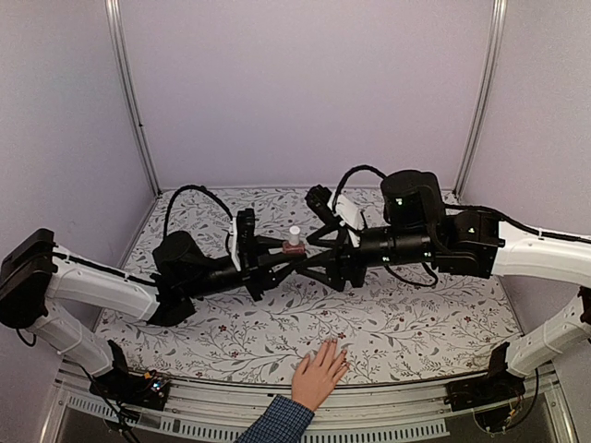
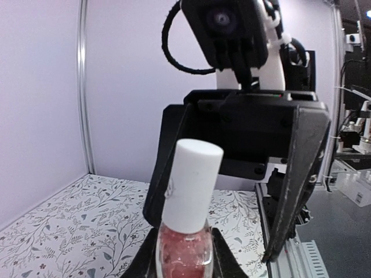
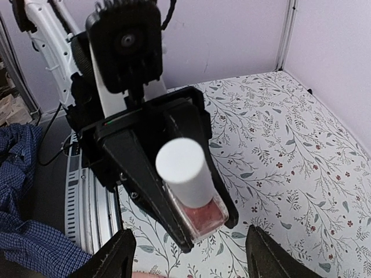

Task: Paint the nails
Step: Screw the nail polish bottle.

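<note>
A light-skinned hand (image 1: 319, 374) with a blue checked cuff rests flat on the table's near edge, and its nails (image 1: 334, 349) are too small to make out. My left gripper (image 1: 284, 247) is shut on the body of a small pink bottle (image 1: 295, 242), upright, with a white cap (image 2: 191, 184). My right gripper (image 1: 319, 251) faces it from the right, open, its fingertips still short of the cap. In the right wrist view the bottle (image 3: 197, 200) sits between the left fingers (image 3: 145, 179), beyond my open right gripper (image 3: 191, 258).
A floral-patterned cloth (image 1: 416, 323) covers the table. Lilac walls with metal corner posts (image 1: 129, 92) close it in on three sides. An aluminium rail (image 1: 388, 420) runs along the near edge. Blue checked fabric (image 3: 29, 243) shows at the left of the right wrist view.
</note>
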Tool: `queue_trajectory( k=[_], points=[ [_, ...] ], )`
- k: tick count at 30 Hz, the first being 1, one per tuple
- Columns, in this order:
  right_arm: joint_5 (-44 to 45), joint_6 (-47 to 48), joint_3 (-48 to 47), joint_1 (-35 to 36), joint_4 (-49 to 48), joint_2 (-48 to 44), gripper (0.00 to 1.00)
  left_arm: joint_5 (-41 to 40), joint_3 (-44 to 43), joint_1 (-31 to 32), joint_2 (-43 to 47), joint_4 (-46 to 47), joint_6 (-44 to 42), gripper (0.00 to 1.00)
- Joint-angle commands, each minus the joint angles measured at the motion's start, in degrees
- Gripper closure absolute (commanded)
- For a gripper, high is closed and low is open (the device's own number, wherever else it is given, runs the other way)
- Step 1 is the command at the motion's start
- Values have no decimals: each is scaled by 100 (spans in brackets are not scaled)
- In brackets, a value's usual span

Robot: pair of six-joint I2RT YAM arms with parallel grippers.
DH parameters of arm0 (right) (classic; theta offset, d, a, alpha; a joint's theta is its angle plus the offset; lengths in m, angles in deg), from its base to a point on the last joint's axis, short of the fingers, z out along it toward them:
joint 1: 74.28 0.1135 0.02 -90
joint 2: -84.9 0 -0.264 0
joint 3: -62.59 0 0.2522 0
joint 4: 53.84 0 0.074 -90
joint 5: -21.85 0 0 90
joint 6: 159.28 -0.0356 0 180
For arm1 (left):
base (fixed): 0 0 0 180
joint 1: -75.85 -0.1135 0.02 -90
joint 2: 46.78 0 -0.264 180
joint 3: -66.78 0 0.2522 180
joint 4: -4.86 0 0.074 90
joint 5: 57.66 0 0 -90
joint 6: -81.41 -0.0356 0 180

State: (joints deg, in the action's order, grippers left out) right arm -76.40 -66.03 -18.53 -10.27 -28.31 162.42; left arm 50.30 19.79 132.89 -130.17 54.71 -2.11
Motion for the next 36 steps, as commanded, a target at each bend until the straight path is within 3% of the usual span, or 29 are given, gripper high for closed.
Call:
queue_trajectory(
  k=[1,9,20,33,36],
  points=[
    [-883,429,316,24,61,-432,32,1563,-143,-161,240,174,202,100],
    [-1510,967,365,24,224,-849,34,3156,-401,-190,146,-270,394,100],
    [-1859,1593,-116,271,696,-678,40,4337,-727,-163,-360,-74,1128,100],
    [-2034,1933,-542,534,1016,-251,54,4829,-947,-135,-770,470,1706,100],
    [-1998,1952,-536,543,1006,-228,62,4863,-971,-140,-809,547,1759,100]
  ],
)
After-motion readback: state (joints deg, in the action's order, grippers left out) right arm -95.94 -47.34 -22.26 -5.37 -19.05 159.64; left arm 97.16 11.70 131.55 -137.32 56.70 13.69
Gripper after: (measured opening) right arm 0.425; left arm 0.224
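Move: The left hand holds the nail polish bottle, its white cap standing about 3 cm above that hand point and 1 cm to the right. From the open right hand the cap is roughly 2 cm to the left, 1 cm ahead and 3 cm higher. The human hand lies on the table some 12 cm back from the right hand, 4 cm to its right and about 26 cm below. Both hands swing back towards the base and the human hand by about 10 cm: the left keeps its grip on the bottle and turns clockwise by some 45 degrees, rising slightly and then sinking back, while the right turns counter-clockwise about 30 degrees. The right hand veers a little right and then back left while it climbs, then settles down slightly with its fingers straddling the white cap and closing part-way on it, still short of a clear grip. ##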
